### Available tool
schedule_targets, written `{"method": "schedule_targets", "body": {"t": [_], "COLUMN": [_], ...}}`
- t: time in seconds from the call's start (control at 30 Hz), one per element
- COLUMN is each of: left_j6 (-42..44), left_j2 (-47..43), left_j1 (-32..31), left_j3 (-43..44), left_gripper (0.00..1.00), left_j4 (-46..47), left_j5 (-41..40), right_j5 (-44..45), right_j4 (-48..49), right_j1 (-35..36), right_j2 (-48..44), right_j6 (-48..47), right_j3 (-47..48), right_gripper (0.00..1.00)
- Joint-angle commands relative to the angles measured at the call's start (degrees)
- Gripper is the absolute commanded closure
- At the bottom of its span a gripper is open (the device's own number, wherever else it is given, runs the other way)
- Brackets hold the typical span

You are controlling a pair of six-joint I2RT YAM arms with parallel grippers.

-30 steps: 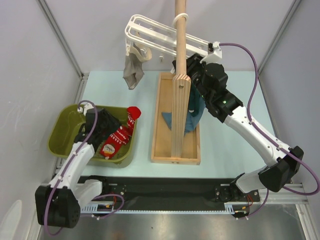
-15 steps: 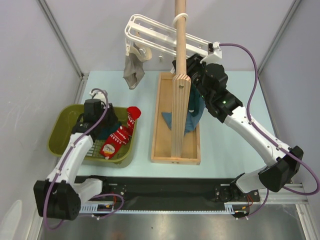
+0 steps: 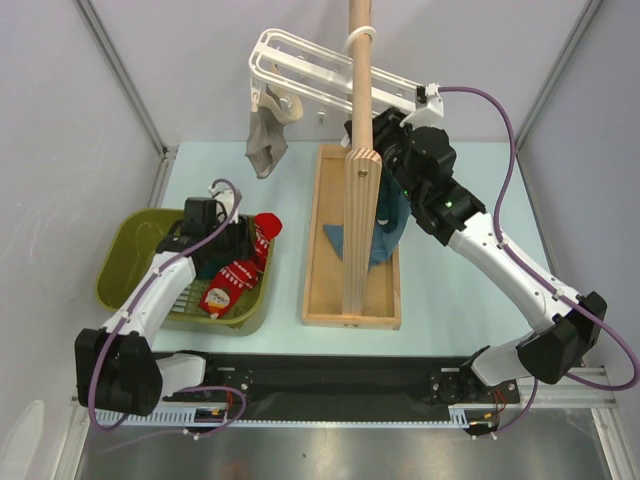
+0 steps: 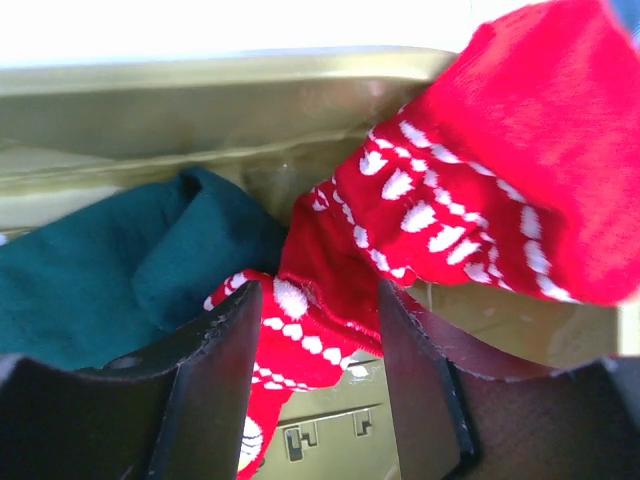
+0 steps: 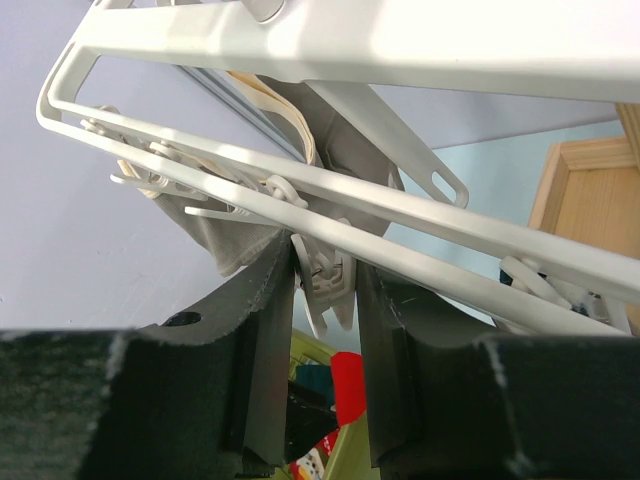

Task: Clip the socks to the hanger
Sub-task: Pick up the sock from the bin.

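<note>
The white slatted hanger (image 3: 310,75) hangs on the pole at the back. My right gripper (image 3: 385,128) is up at its right end. In the right wrist view the gripper (image 5: 325,265) is shut on a dangling white clip peg (image 5: 328,285). My left gripper (image 3: 238,248) is down in the green bin. It is open (image 4: 315,300), with the edge of a red white-patterned sock (image 4: 480,170) between its fingers. That sock drapes over the bin rim (image 3: 265,230). A second red sock (image 3: 228,285) and a dark teal sock (image 4: 100,270) lie in the bin.
The green bin (image 3: 125,255) stands at the left. A grey-beige sock (image 3: 265,140) hangs clipped at the hanger's left end. The wooden pole (image 3: 360,150) rises from a wooden base tray (image 3: 320,250), and a blue garment (image 3: 385,225) hangs behind it.
My left gripper has turned and shifted slightly right inside the bin. The right arm has not moved.
</note>
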Motion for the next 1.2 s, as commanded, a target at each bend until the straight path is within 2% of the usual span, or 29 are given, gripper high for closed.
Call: {"method": "schedule_targets", "body": {"t": [0.0, 0.17, 0.37, 0.47, 0.53, 0.6, 0.63, 0.67, 0.93, 1.17], "left_j6": [0.91, -1.11, -2.69, -4.1, -5.5, -7.25, -7.78, -8.31, -11.04, -11.83], "left_j2": [1.65, 2.26, 4.02, 4.81, 4.64, 1.4, -0.01, -1.5, -21.35, -28.67], "left_j1": [-0.91, -1.0, -1.0, -1.0, -0.91, -0.82, -0.82, -0.82, -0.56, -0.56], "left_j3": [0.78, 0.16, -0.28, -1.15, -1.51, -2.38, -2.48, -2.48, 3.05, 9.38], "left_gripper": [0.45, 0.47, 0.49, 0.54, 0.71, 0.84, 0.98, 1.0, 1.0, 1.0], "left_j4": [0.49, 1.12, 0.5, 0.41, 0.33, 0.85, 0.85, 0.59, -10.91, -22.69], "left_j5": [-0.84, -3.75, -1.12, -0.68, -1.29, -1.47, -1.64, -2.43, -16.75, -23.43], "right_j5": [-0.82, -0.73, -0.73, -0.82, -0.73, -0.65, -0.64, -0.64, -0.91, -1.26], "right_j4": [0.04, -0.22, -0.22, -0.22, -0.31, -0.4, -0.49, -0.49, -0.58, -0.4], "right_j1": [-0.17, -0.17, -0.34, -0.34, -0.43, -0.25, -0.25, -0.25, -0.25, -0.17], "right_j2": [-1.29, -1.47, -1.56, -1.47, -1.47, -1.56, -1.64, -1.64, -2.0, -1.82], "right_j6": [-0.93, -1.29, -1.11, -1.2, -1.2, -1.2, -1.2, -1.28, -1.37, -1.29], "right_j3": [-0.33, 0.02, 0.02, 0.2, 0.29, 0.2, 0.29, 0.2, -0.15, -0.15], "right_gripper": [1.0, 1.0, 1.0, 1.0, 1.0, 1.0, 1.0, 1.0, 1.0, 1.0]}}
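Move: The upper red sock lies heaped just beyond my open left fingertips, its middle about 3 cm ahead, 3 cm right and 4 cm below; its near edge is between the pads. The Santa sock lies about 5 cm back and 3 cm left of my left hand, the teal sock about 6 cm left and level with it, both some 6 cm down. From my right hand, the upper red sock is about 13 cm left, 7 cm back and 36 cm down. I sink my left hand about 3 cm into the bin, easing slightly back with the fingertips dipping steeper, and shut the fingers on the near part of the upper red sock. Pinching it, I pull up quickly by about 16 cm, drawing back and to the left as well, while the fingers tip up some 25 degrees and the hand turns counter-clockwise. ##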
